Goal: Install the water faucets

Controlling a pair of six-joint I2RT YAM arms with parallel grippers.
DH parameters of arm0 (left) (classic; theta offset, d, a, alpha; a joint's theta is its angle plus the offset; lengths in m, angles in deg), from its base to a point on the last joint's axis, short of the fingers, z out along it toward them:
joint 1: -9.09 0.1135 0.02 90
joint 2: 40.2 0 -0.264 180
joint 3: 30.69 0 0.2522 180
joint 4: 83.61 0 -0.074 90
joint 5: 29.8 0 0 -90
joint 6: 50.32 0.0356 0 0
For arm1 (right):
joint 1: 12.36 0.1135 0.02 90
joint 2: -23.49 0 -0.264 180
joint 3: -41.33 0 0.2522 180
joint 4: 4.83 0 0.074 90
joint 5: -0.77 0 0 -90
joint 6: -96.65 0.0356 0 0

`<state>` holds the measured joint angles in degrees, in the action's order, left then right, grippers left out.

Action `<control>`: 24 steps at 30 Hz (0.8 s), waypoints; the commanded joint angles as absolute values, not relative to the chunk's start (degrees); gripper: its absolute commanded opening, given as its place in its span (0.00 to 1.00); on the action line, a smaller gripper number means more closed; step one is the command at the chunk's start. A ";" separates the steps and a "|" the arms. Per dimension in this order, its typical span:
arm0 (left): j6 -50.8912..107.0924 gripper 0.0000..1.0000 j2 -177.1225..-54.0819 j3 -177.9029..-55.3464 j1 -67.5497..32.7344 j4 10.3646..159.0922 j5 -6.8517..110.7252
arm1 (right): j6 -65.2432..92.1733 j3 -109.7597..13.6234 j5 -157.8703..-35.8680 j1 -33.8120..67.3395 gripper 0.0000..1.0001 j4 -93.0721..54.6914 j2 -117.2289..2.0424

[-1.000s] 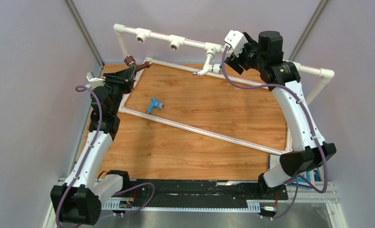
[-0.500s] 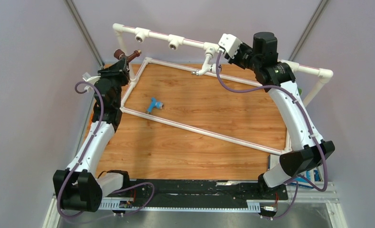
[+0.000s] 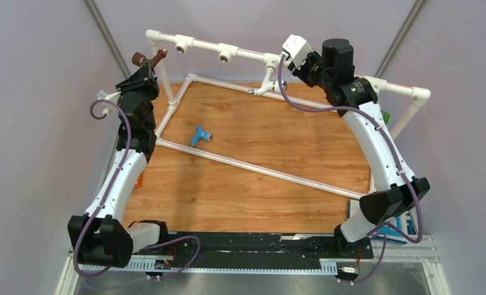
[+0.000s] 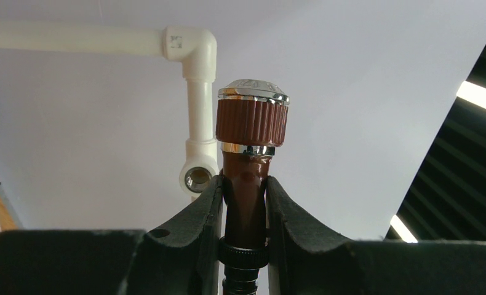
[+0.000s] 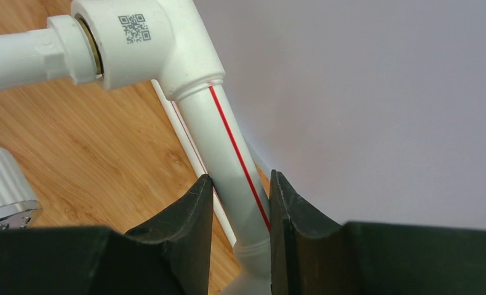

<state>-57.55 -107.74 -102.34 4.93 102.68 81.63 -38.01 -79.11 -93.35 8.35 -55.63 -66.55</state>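
Note:
My left gripper (image 3: 145, 69) (image 4: 243, 181) is shut on the dark brown faucet (image 3: 148, 59) (image 4: 251, 123). It holds the faucet in the air beside the left post of the white pipe frame (image 3: 246, 55), with the ribbed handle uppermost in the left wrist view. An empty tee socket (image 4: 199, 178) shows just behind it. My right gripper (image 3: 294, 65) (image 5: 240, 178) is shut on the frame's red-striped top pipe (image 5: 228, 144). The white faucet (image 3: 264, 85) (image 5: 0, 181) sits screwed into the tee next to it. A light blue faucet (image 3: 199, 135) lies on the wooden table.
Two empty tee sockets (image 3: 182, 45) (image 3: 226, 56) face forward on the top bar. The frame's lower pipes (image 3: 259, 169) lie on the wooden table (image 3: 290, 135). A green thing (image 3: 386, 115) peeks out behind the right arm. Grey walls stand close around.
My left gripper has lifted the brown faucet up and to the left, toward the frame's left post. My right gripper has shut on the top pipe.

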 commanded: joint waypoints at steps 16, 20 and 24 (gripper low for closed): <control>-55.51 0.00 -99.79 -98.68 5.31 99.06 86.48 | -24.99 -82.92 -79.48 21.03 0.00 -51.55 -68.71; -55.33 0.00 -98.82 -97.10 5.58 98.53 87.88 | -24.46 -79.49 -77.81 21.39 0.00 -50.68 -67.57; -55.24 0.00 -100.57 -97.72 5.58 98.71 87.27 | -24.55 -77.12 -76.84 21.39 0.00 -49.97 -67.48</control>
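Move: The left hand still holds the brown faucet; the leftmost tee of the top rail lies about 6 cm ahead of it, 8 cm to its right and 2 cm lower. The rail's corner elbow is some 7 cm ahead and 1 cm right, the second tee 19 cm right and 2 cm ahead. The right hand grips the rail; from it the leftmost tee is roughly 28 cm left and 5 cm ahead, the white faucet 5 cm left, 5 cm nearer and 5 cm lower. With its fingers still closed on the top rail just right of the white faucet's tee, the right hand drags the rail about 5 cm to the left, easing back a centimetre as it goes, then stops. Meanwhile the left hand keeps its grip on the brown faucet and draws it back some 3 cm from the rail, drifting left, then sinks nearly 4 cm from there while the wrist turns slightly counter-clockwise and tips down about 5 degrees. ##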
